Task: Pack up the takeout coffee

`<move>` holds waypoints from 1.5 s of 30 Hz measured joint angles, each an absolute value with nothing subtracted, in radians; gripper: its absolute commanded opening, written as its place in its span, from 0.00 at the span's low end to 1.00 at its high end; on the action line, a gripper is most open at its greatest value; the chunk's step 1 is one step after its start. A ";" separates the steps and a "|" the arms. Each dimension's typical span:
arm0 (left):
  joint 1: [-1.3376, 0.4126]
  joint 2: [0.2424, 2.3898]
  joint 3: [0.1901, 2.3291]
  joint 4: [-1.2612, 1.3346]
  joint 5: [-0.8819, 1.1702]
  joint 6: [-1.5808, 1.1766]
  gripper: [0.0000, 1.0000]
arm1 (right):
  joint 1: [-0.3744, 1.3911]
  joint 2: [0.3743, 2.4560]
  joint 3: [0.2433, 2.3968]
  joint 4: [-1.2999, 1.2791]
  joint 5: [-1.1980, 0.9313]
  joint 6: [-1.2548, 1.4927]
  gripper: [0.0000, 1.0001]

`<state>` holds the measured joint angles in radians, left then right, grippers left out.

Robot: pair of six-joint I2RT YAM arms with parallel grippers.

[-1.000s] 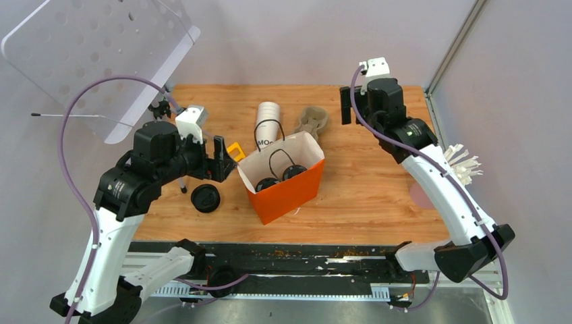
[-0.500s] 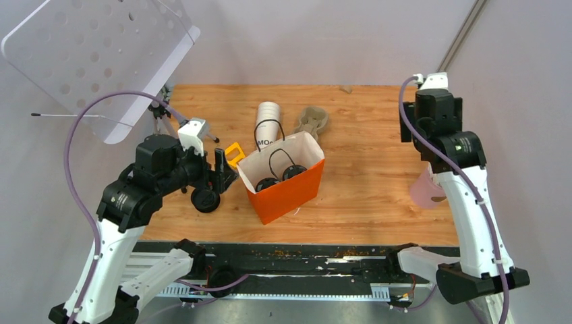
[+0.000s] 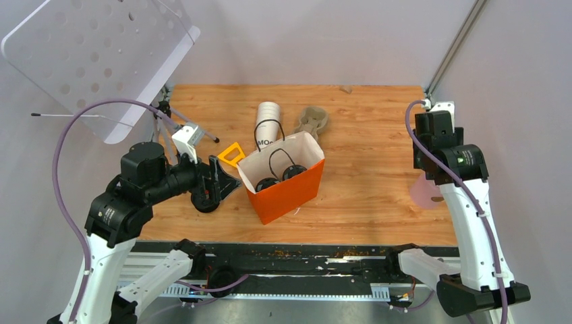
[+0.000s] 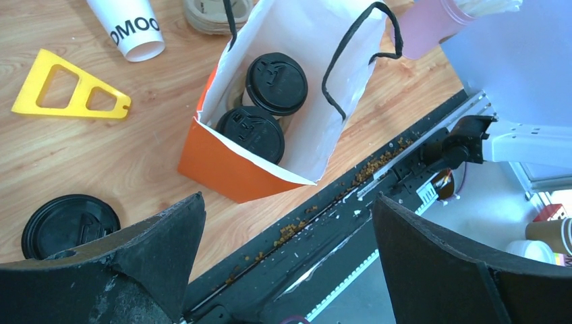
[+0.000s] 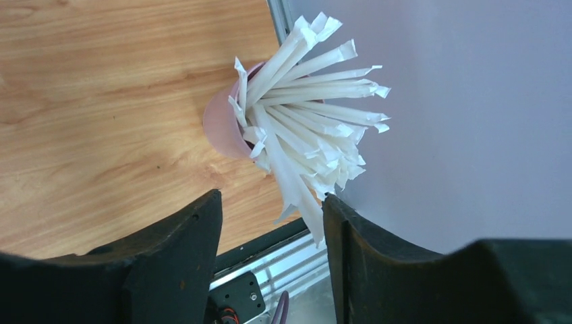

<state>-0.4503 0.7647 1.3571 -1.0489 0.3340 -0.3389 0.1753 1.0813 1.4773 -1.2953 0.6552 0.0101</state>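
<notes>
Two takeout coffee cups with black lids [image 4: 276, 83] [image 4: 251, 133] stand inside the orange paper bag [image 3: 287, 192], and their sides are mostly hidden. My left gripper [image 4: 287, 200] is open and empty. It hovers left of the bag, above a loose black lid [image 3: 204, 199]. My right gripper [image 5: 271, 197] hangs at the table's right edge above a pink cup [image 5: 221, 125] of wrapped straws [image 5: 303, 115]. Its jaws stand apart, and the lowest straw tips reach beside the right finger [image 5: 351, 229].
A stack of lidless white cups [image 3: 268, 121] lies behind the bag beside a cardboard cup carrier [image 3: 311, 121]. A yellow triangular piece [image 3: 231, 152] lies left of the bag. A small tripod [image 3: 164, 115] with a clear perforated panel [image 3: 88, 54] stands at the back left.
My right arm has swung from the back middle to the right edge over the straw cup, and its jaws have narrowed. My left arm has drawn back toward the near left, still wide open.
</notes>
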 measured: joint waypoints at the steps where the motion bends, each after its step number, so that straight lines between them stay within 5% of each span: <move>1: -0.450 0.765 1.357 -1.049 0.339 -0.339 1.00 | 0.175 1.074 1.465 -1.301 0.653 0.019 0.50; 17: -0.452 0.744 1.369 -1.082 0.357 -0.296 1.00 | 0.175 1.010 1.359 -1.320 0.660 0.068 0.22; 27: -0.466 0.745 1.383 -1.082 0.357 -0.281 1.00 | 0.175 1.012 1.355 -1.292 0.709 0.034 0.38; 38: -0.471 0.748 1.383 -1.083 0.345 -0.277 1.00 | 0.175 1.018 1.340 -1.238 0.720 -0.020 0.02; 45: -0.471 0.748 1.383 -1.086 0.338 -0.273 1.00 | 0.175 1.022 1.365 -1.264 0.726 -0.020 0.00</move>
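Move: The straw end sticking out lowest from the pink cup's bunch lies about 1 cm back, 3 cm to the right and 3 cm below the right hand's half-open fingers. The middle of the straw bunch is some 3 cm ahead, 3 cm right and 4 cm down; the pink cup itself is roughly 4 cm ahead, 2 cm right and 13 cm below. From the left hand this straw end is about 44 cm right, 5 cm ahead and 7 cm lower. Towards the straw end hanging out of the bunch, the right hand draws back and sinks, some 2.5 cm each way, its fingers narrowing, then parting a little again. It edges about 1 cm right and slightly forward and up, rolling a few degrees, and shuts its fingers fully, pinching the paper-wrapped straw at the tips. ##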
